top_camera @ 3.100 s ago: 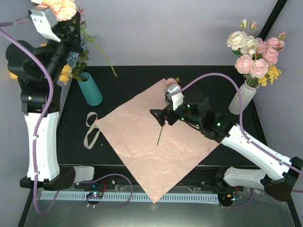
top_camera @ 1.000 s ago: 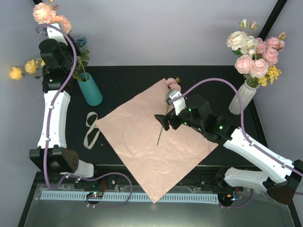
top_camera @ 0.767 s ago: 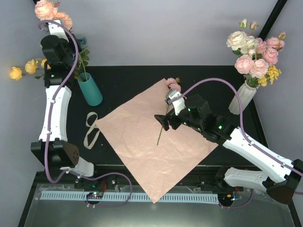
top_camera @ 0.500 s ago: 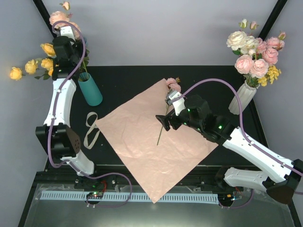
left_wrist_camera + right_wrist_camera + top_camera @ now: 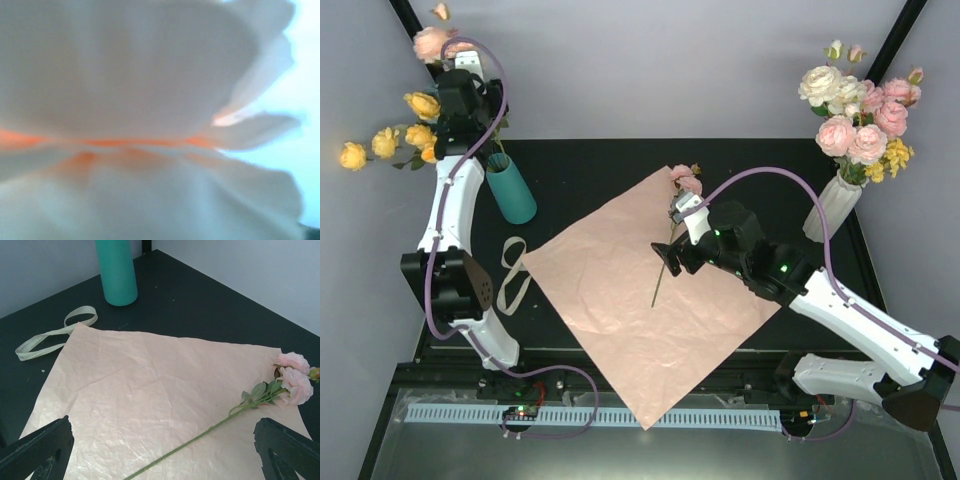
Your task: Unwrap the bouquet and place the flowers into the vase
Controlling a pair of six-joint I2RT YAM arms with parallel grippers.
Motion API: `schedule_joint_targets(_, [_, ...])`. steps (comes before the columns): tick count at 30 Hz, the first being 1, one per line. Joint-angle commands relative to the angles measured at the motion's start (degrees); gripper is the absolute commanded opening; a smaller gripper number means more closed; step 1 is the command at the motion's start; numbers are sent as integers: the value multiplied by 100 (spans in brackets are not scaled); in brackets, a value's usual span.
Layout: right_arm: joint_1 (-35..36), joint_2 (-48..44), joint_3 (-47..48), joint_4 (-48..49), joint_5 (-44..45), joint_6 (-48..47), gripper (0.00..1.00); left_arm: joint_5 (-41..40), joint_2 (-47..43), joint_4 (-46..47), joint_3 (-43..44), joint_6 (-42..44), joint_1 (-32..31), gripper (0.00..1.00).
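Observation:
The teal vase [image 5: 510, 190] [image 5: 119, 272] stands at the table's back left, with green stems reaching down into its mouth. Yellow flowers [image 5: 382, 143] and peach flowers [image 5: 428, 44] spread above and left of it. My left gripper [image 5: 452, 72] is raised among those blooms. Blurred pale petals [image 5: 150, 100] fill its wrist view and hide its fingers. The pink paper [image 5: 640, 300] [image 5: 140, 405] lies flat and open. One pink rose stem [image 5: 665, 265] [image 5: 235, 412] lies on it. My right gripper [image 5: 672, 256] [image 5: 165, 455] hovers open over the stem, a finger on each side.
A beige ribbon [image 5: 510, 275] [image 5: 52, 332] lies loose on the black table [image 5: 590, 170], left of the paper. A white vase [image 5: 832, 208] with large cream and pink roses stands at the back right corner.
The left arm has swung right and back, down among the flowers above the teal vase, and the peach blooms shifted with it. The right arm has barely moved.

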Motion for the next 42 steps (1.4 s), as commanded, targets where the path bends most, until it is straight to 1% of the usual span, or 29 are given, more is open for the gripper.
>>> schedule_joint_targets(1, [19, 72, 42, 22, 141, -142, 100, -148, 83, -140, 279, 147, -55, 77])
schedule_joint_targets(4, [15, 132, 66, 66, 123, -151, 100, -308, 8, -344, 318, 214, -147, 95])
schedule_joint_targets(5, [17, 159, 80, 79, 109, -150, 100, -412, -28, -462, 306, 214, -186, 98])
schedule_joint_targets(8, [21, 264, 145, 123, 75, -149, 100, -805, -99, -1040, 341, 143, -339, 99])
schedule_joint_targets(10, [20, 331, 198, 132, 30, -138, 100, -925, -174, -1429, 338, 151, -481, 99])
schedule_joint_targets(13, [17, 451, 279, 141, -54, -143, 100, -1269, -274, -1786, 313, 169, -694, 99])
schedule_joint_targets(17, [16, 532, 378, 92, -151, -149, 100, -1444, -433, -2125, 364, 90, -710, 99])
schedule_joint_targets(22, [17, 582, 482, 46, -165, -64, 100, -1776, -469, -2759, 864, -34, -713, 99])
schedule_joint_targets(27, [18, 742, 697, -58, 78, 256, 100, -1860, -582, -3467, 1403, -458, -714, 99])
schedule_joint_targets(34, [-38, 1270, 1162, -459, 548, 1005, 100, -1283, -1191, -3923, 1516, -905, -722, 99])
schedule_joint_targets(37, [-175, 1742, 1565, -933, 766, 1508, 100, -997, -1556, -4132, 1429, -1178, -732, 99])
schedule_joint_targets(40, [-468, 2259, 1995, -1452, 689, 1877, 100, -576, -2007, -4320, 1064, -1313, -748, 99])
schedule_joint_targets(42, [-643, 2600, 2215, -1672, 648, 2007, 99, -403, -2508, -4401, 668, -1370, -752, 99])
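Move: From the left hand, the teal vase's middle is about 30 cm below and 3 cm right, level fore and aft. The peach stem stands between its half-open fingers; yellow flowers hang roughly 12 cm left, 5 cm back and 10 cm lower. From the right hand, the pink rose's leafy upper stem lies some 22 cm ahead, 4 cm right and 27 cm below, and the teal vase 24 cm ahead, 33 cm left, 16 cm below. Dipping about 4 cm and edging right, the left hand spreads its half-open fingers wide and comes free of the peach stem, then draws back some 16 cm and climbs away from the vase. The right hand, open throughout, bobs slightly, then heads forward about 7 cm and a little down towards the pink rose, tipping down and turning clockwise. ##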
